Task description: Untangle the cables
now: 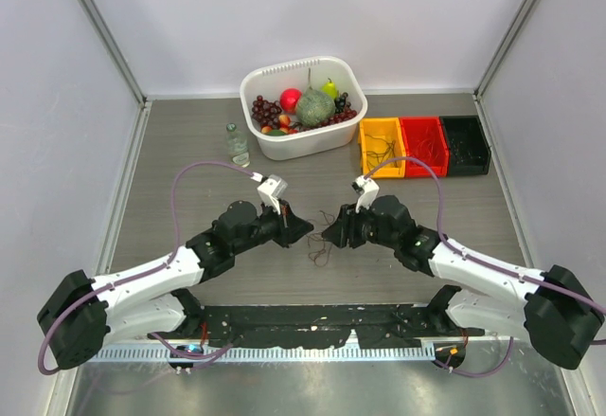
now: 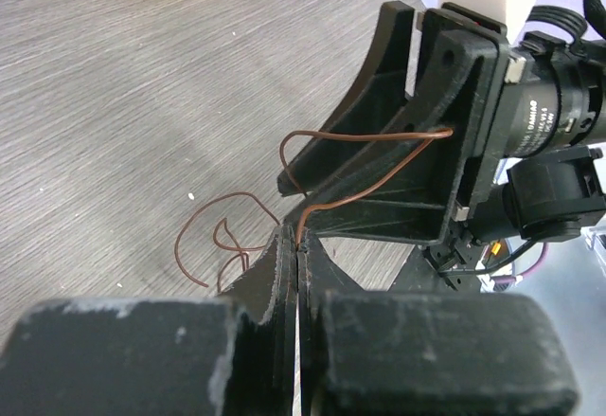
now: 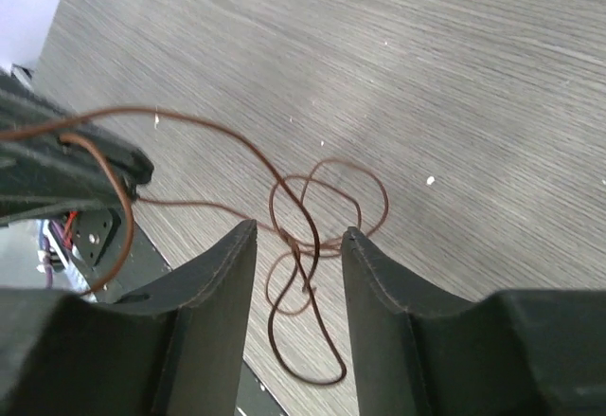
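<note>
The cables (image 1: 319, 250) are hair-thin reddish-brown wires lying tangled on the table between my two grippers. My left gripper (image 2: 297, 245) is shut on one strand (image 2: 379, 137), which arches up and over the right gripper's fingers (image 2: 379, 198). More loops (image 2: 227, 195) rest on the table below the grippers. My right gripper (image 3: 299, 234) stands open well above the knot of the cables (image 3: 292, 240), neither finger touching it. In the top view the left gripper (image 1: 305, 229) and right gripper (image 1: 329, 234) nearly meet tip to tip.
A white basin (image 1: 312, 141) of fruit stands at the back, with a small clear bottle (image 1: 237, 144) to its left. Yellow (image 1: 383, 147), red (image 1: 423, 144) and black (image 1: 465, 144) bins sit at the back right. A black strip (image 1: 312, 326) runs along the near edge.
</note>
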Controlling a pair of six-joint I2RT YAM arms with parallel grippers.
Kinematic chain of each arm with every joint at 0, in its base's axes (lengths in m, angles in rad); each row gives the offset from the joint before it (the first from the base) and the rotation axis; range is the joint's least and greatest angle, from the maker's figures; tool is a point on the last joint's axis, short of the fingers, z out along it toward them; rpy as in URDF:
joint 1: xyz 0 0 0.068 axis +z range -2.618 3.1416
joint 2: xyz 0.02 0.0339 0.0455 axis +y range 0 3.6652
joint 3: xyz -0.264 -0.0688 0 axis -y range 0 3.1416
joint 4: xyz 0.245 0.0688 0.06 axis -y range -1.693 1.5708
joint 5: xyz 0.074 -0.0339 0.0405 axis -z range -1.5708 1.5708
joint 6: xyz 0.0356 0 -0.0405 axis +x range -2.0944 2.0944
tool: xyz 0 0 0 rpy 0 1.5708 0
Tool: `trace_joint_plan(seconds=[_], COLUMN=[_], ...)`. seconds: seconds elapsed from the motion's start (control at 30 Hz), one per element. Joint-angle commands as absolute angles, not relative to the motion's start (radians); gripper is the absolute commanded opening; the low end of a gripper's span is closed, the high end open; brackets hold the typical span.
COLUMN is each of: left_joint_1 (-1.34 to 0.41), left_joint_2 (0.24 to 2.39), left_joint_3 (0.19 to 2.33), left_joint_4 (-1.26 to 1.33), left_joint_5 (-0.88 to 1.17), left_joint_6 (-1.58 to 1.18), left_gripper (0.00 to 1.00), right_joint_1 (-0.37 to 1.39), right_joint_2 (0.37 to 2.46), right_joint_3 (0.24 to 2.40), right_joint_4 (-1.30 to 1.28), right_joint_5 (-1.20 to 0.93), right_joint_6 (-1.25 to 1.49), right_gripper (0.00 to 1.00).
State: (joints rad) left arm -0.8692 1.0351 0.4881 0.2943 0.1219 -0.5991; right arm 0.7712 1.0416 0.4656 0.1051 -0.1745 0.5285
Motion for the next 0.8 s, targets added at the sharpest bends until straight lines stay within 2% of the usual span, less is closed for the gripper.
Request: trace_joint_plan(seconds=[0.0,0.07,0.13,0.17,0.2,0.23,0.27,0.33,0.4,0.5,0.77], left_joint_1=[-0.865,-0.865,-0.865,-0.865,-0.865,-0.865,-0.865,-0.865,-0.865,-0.865,-0.865], left_joint_2=[1.028,1.020,1.008,0.996,0.979,0.959,0.939,0.885,0.827,0.746,0.663], left_joint_3=[0.512,0.517,0.523,0.526,0.532,0.538,0.549,0.578,0.609,0.641,0.738], left_joint_4=[0.325,0.316,0.282,0.258,0.229,0.186,0.134,0.007,-0.124,-0.222,-0.308], left_joint_5=[0.172,0.182,0.181,0.172,0.157,0.126,0.091,-0.070,-0.222,-0.328,-0.354], left_joint_6=[-0.611,-0.606,-0.600,-0.597,-0.594,-0.588,-0.583,-0.589,-0.597,-0.578,-0.531], left_gripper=[0.00,0.00,0.00,0.00,0.00,0.00,0.00,0.00,0.00,0.00,0.00], right_joint_1=[0.773,0.773,0.773,0.773,0.773,0.773,0.773,0.773,0.773,0.773,0.773], right_joint_2=[1.084,1.101,1.109,1.106,1.103,1.086,1.077,1.039,0.967,0.917,0.871], right_joint_3=[0.482,0.492,0.508,0.526,0.534,0.552,0.560,0.581,0.592,0.607,0.669], right_joint_4=[0.253,0.244,0.212,0.156,0.120,0.035,0.006,-0.139,-0.227,-0.302,-0.409], right_joint_5=[-0.129,-0.085,-0.019,0.036,0.154,0.217,0.376,0.565,0.676,0.756,0.876], right_joint_6=[0.568,0.561,0.555,0.548,0.549,0.549,0.555,0.571,0.572,0.563,0.531], right_gripper=[0.44,0.33,0.19,0.07,0.02,0.01,0.01,0.01,0.01,0.01,0.01])
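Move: The right hand, half open, has the brown cable's nearest hanging strand about 2 cm ahead, 1 cm to its left and 1 cm below. The loose tangle lies roughly 2 cm ahead, 2 cm left and 9 cm down; the yellow bin is some 27 cm ahead, 13 cm right and 8 cm below. From the left hand, already pinching the cable, that strand is about 1 cm ahead, 4 cm right and 5 cm lower. Right pinches the strand, pulling about 10 cm right, up and forward; left, still gripping, pulls left and up. ##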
